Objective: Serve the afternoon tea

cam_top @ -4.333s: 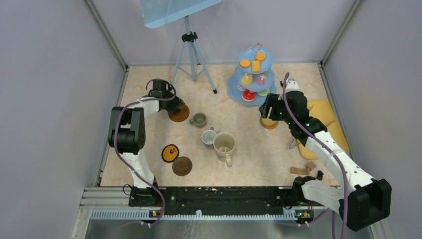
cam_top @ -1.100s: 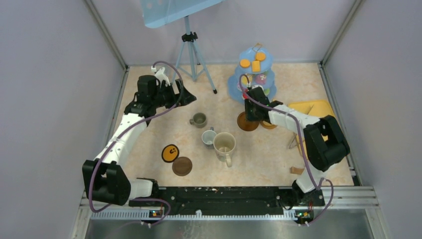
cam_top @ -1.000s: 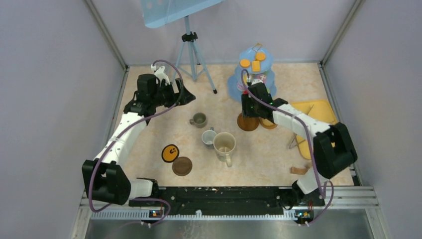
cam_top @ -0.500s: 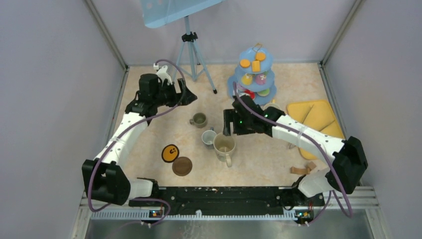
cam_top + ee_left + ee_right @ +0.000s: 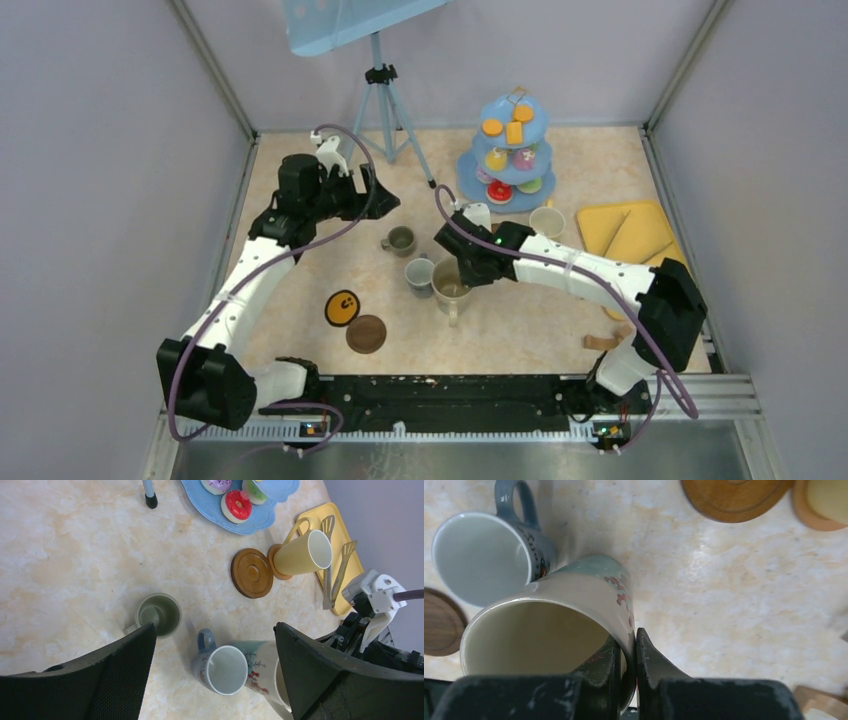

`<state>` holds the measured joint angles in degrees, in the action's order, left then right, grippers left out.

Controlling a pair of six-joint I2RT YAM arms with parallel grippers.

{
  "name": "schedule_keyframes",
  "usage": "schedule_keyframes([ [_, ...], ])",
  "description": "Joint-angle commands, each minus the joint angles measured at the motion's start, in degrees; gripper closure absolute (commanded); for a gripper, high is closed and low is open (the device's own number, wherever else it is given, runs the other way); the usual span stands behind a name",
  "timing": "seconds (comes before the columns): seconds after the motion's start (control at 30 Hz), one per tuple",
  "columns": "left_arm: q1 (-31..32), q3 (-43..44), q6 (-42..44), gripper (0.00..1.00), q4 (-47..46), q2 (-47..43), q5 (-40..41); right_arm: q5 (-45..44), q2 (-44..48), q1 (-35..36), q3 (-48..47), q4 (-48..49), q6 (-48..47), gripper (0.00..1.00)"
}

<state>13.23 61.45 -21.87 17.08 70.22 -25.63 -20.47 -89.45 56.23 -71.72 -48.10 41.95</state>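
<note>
My right gripper (image 5: 628, 641) is shut on the wall of the large cream mug (image 5: 549, 620), one finger inside the rim and one outside. That cream mug (image 5: 452, 290) sits mid-table, touching a small grey-blue mug (image 5: 419, 275). Another small grey mug (image 5: 400, 240) stands just behind them. The yellow mug (image 5: 300, 555) rests on a coaster beside a bare brown coaster (image 5: 251, 573). The light-blue cake stand (image 5: 475, 185) with toy cakes is at the back. My left gripper (image 5: 214, 630) hangs open above the mugs, holding nothing.
A flat yellow tray (image 5: 640, 235) with metal tongs (image 5: 330, 555) lies at the right. A tripod (image 5: 385, 100) stands at the back. A yellow-and-black coaster (image 5: 343, 307) and a brown coaster (image 5: 366, 334) lie front left. A small brown piece (image 5: 600, 342) lies front right.
My right gripper left the brown coaster by the yellow mug, swung left to the cream mug and closed on its rim. The left arm rose well above the table.
</note>
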Motion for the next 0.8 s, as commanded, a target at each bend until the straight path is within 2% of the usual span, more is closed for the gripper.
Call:
schedule_keyframes([
  [0.0,0.1,-1.1,1.1,0.07,-0.9,-2.2,1.1,-8.3,4.4,-0.6,-6.4,-1.8,-3.0,1.0],
  [0.13,0.1,-1.4,0.3,0.06,-1.8,-1.8,0.1,-7.5,8.6,-5.0,-7.3,0.1,-9.1,1.0],
  [0.23,0.1,-1.2,-0.2,0.06,-2.5,-1.3,-0.5,-2.4,11.6,-12.0,-5.0,4.1,-13.4,1.0],
  [0.47,0.1,-0.8,-0.8,0.06,-2.6,-0.5,-1.0,8.2,10.6,-26.3,-3.7,11.7,-18.9,1.0],
  [0.57,0.1,-0.8,-0.8,0.06,-2.4,-0.5,-0.8,11.4,7.9,-29.4,-4.3,13.0,-20.1,1.0],
  [0.77,0.1,-1.4,-0.8,0.06,-2.3,-0.8,-0.2,10.6,3.3,-30.7,-5.1,14.9,-22.7,1.0],
])
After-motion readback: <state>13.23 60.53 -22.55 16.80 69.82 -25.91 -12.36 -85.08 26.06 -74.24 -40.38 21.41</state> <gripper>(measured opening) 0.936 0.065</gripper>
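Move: The right hand already pinches the large mug's right rim and is to take it to the brown coaster, which lies about 13 cm ahead, 8 cm to the right and 10 cm below. The yellow mug stands some 15 cm ahead and 18 cm right, the small blue mug about 3 cm ahead and 9 cm left. From the left hand the brown coaster is roughly 24 cm right, 1 cm ahead and 23 cm down. Right hand carries the pinched mug 12 cm forward and right, rising 7 cm, then sinking towards the brown coaster. ##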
